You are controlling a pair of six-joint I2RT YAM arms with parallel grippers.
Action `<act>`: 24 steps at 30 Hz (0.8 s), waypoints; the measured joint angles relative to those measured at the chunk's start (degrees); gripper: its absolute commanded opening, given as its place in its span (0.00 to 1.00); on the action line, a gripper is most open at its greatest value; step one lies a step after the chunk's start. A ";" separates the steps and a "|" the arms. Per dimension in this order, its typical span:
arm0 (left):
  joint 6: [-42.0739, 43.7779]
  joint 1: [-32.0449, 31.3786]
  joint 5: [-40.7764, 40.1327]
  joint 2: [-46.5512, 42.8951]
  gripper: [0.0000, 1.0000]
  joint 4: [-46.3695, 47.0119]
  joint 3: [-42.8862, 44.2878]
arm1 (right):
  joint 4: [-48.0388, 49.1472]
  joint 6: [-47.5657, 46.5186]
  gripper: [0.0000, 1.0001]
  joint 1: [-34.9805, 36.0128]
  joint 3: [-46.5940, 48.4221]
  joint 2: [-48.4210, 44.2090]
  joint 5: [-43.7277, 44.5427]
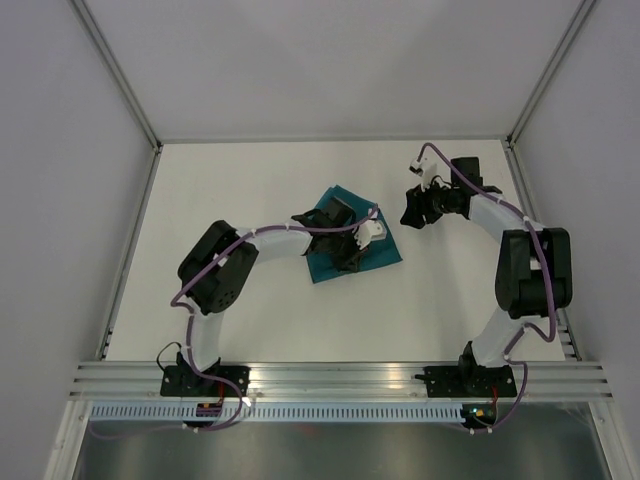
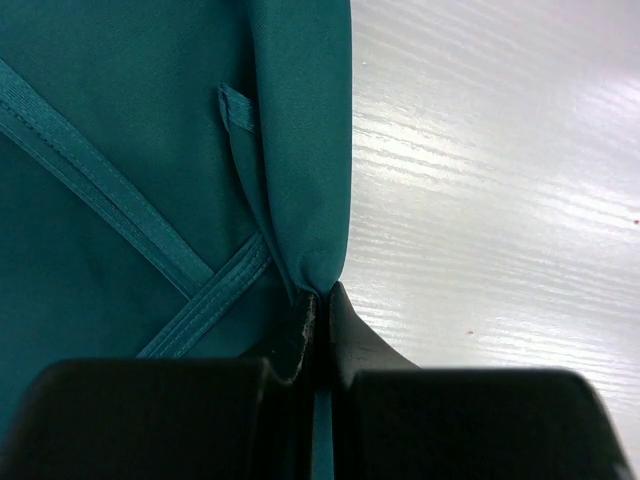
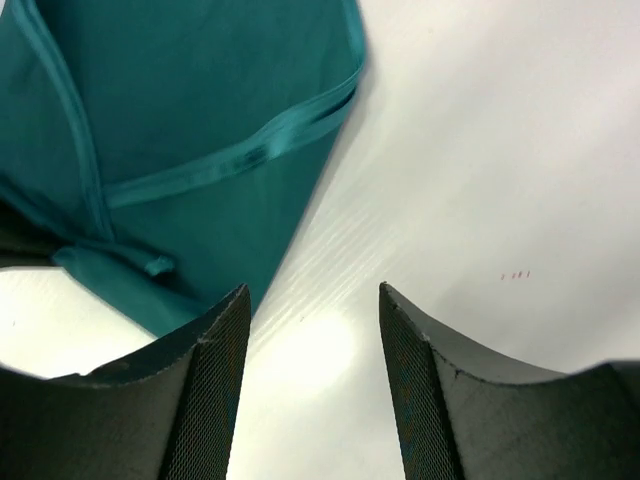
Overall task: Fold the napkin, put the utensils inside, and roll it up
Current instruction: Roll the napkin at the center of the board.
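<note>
The teal napkin [image 1: 384, 255] lies folded and wrinkled in the middle of the white table. My left gripper [image 1: 345, 245] rests on top of it. In the left wrist view the left gripper [image 2: 322, 295] is shut on a raised fold at the edge of the napkin [image 2: 120, 130], with cloth running down between the jaws. My right gripper [image 1: 413, 214] hangs just right of the cloth. The right wrist view shows this gripper [image 3: 312, 290] open over bare table, with the napkin [image 3: 190, 120] ahead to the left and nothing between its fingers. The utensils are out of view.
The white table [image 1: 250, 180] is walled at the back and both sides, with metal rails [image 1: 130, 240] along the left and right edges. An aluminium beam [image 1: 340, 375] carrying both arm bases crosses the near edge.
</note>
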 measured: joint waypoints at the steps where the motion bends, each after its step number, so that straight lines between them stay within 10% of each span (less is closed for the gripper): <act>1: -0.63 0.52 1.46 1.05 0.02 -1.51 1.64 | 0.87 -0.50 0.60 -0.02 -2.34 -2.32 0.22; 14: -6.69 6.29 21.14 10.34 0.02 -13.20 11.43 | 6.32 -16.61 0.61 14.01 -26.51 -26.27 3.67; 24: -9.51 7.69 31.17 14.03 0.02 -18.73 12.13 | 12.98 -23.80 0.61 29.97 -34.97 -27.93 13.03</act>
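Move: My left hand already pinches the napkin's rolled near edge, with the stretch that my right hand is after about 8 cm to its right, level in depth. From my right hand that stretch lies some 13 cm back, 9 cm left and 7 cm below. The edge's right corner is about 12 cm back and 5 cm left of my right hand; the middle of the flat napkin is about 2 cm back and 16 cm left of it. I bring my open right hand back about 16 cm and left about 10 cm towards the rolled edge beside my left hand, lifting slightly first, then sinking, and turning it counter-clockwise by over 30 degrees. My left hand keeps its pinch, rolls forward some 40 degrees about the left-right line, its fingertips swinging towards my base, and draws the edge back about 4 cm. ##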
